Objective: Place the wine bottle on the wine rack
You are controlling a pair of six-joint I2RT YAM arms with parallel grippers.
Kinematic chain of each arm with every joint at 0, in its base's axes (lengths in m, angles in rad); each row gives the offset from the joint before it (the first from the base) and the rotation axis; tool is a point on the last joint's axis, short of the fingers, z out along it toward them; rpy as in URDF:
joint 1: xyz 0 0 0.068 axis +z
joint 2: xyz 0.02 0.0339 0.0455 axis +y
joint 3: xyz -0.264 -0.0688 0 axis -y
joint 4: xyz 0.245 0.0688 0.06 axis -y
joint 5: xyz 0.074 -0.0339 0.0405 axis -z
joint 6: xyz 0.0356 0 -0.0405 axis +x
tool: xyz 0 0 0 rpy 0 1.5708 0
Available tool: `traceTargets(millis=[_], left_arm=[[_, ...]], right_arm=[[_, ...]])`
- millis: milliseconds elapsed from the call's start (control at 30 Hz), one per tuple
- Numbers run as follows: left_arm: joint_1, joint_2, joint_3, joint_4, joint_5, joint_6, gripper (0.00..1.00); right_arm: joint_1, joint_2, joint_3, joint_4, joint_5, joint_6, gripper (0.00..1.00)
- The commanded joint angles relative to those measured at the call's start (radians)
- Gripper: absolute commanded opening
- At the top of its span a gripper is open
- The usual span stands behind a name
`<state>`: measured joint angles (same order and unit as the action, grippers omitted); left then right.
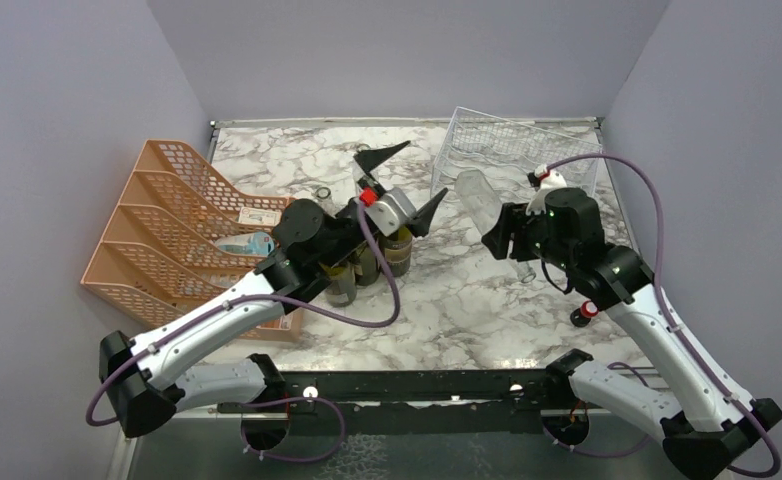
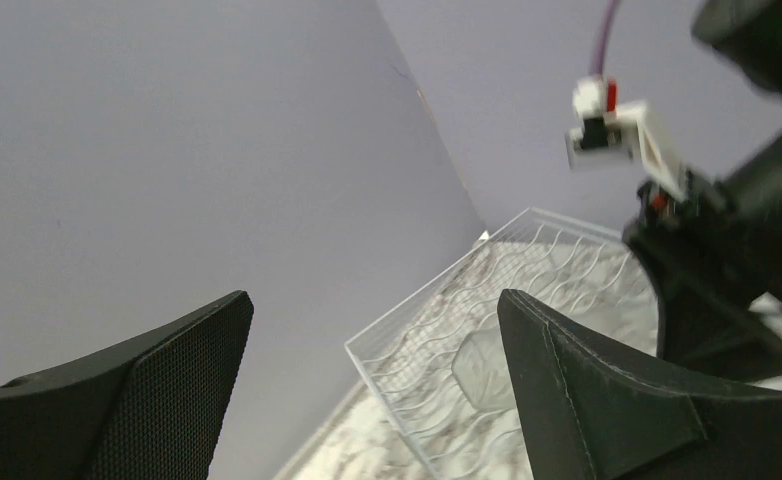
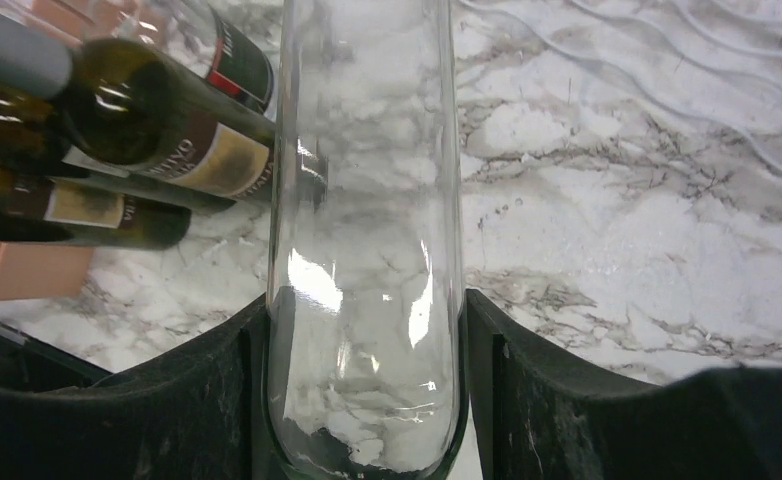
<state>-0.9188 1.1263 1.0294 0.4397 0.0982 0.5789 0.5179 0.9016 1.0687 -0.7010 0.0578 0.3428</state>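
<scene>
The wine bottle (image 1: 477, 203) is clear glass and is held off the marble table, tilted, with its base towards the wine rack (image 1: 515, 148). My right gripper (image 1: 500, 235) is shut on its body. In the right wrist view the wine bottle (image 3: 367, 180) fills the gap between both pads (image 3: 512, 390) of my right gripper (image 3: 367, 400). My left gripper (image 1: 408, 183) is open and empty, just left of the bottle. The left wrist view shows my left gripper (image 2: 377, 390) wide open, with the wine rack (image 2: 437, 330) and the wine bottle's base (image 2: 479, 368) beyond it.
Three dark green wine bottles (image 1: 367, 265) stand under my left arm and also show as dark bottles (image 3: 157, 130) in the right wrist view. An orange mesh tiered organizer (image 1: 162, 225) stands at the left. Purple walls enclose the table (image 1: 467, 300).
</scene>
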Motion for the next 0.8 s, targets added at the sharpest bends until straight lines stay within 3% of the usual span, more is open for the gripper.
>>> traceTargets(millis=[0,133,400,767], left_arm=[[-0.003,-0.110,-0.026,-0.016,-0.181,-0.490,0.99],[-0.004,-0.188,-0.034,-0.150,-0.118,-0.583,0.99],[-0.003,-0.314,-0.049,-0.340,-0.212,-0.687,0.99],[-0.003,-0.420,-0.064,-0.441,-0.286,-0.659,0.99]], right_arm=[[0.004,-0.009,-0.068,0.159,-0.053,-0.003,0.01],[0.003,0.004,-0.166,0.232,-0.090,0.005,0.01],[0.004,0.066,-0.347,0.500,-0.126,0.079,0.01],[0.004,0.240,-0.465,0.851,0.060,0.184,0.01]])
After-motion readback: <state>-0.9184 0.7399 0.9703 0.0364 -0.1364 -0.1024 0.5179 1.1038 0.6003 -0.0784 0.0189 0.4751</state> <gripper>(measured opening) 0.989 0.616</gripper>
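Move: The right hand already holds the clear wine bottle, its base end pointing ahead and left; the wine rack's middle lies some 21 cm ahead, 8 cm right and 18 cm below. The nearest green bottle stands about 16 cm left and 6 cm ahead, 11 cm lower; the red-capped bottle roughly 20 cm right, 4 cm back and 22 cm lower. From the empty left hand the clear bottle is about 14 cm right, 3 cm ahead and 20 cm below. The right hand lowers the held clear bottle some 14 cm while the open left hand withdraws leftward. ##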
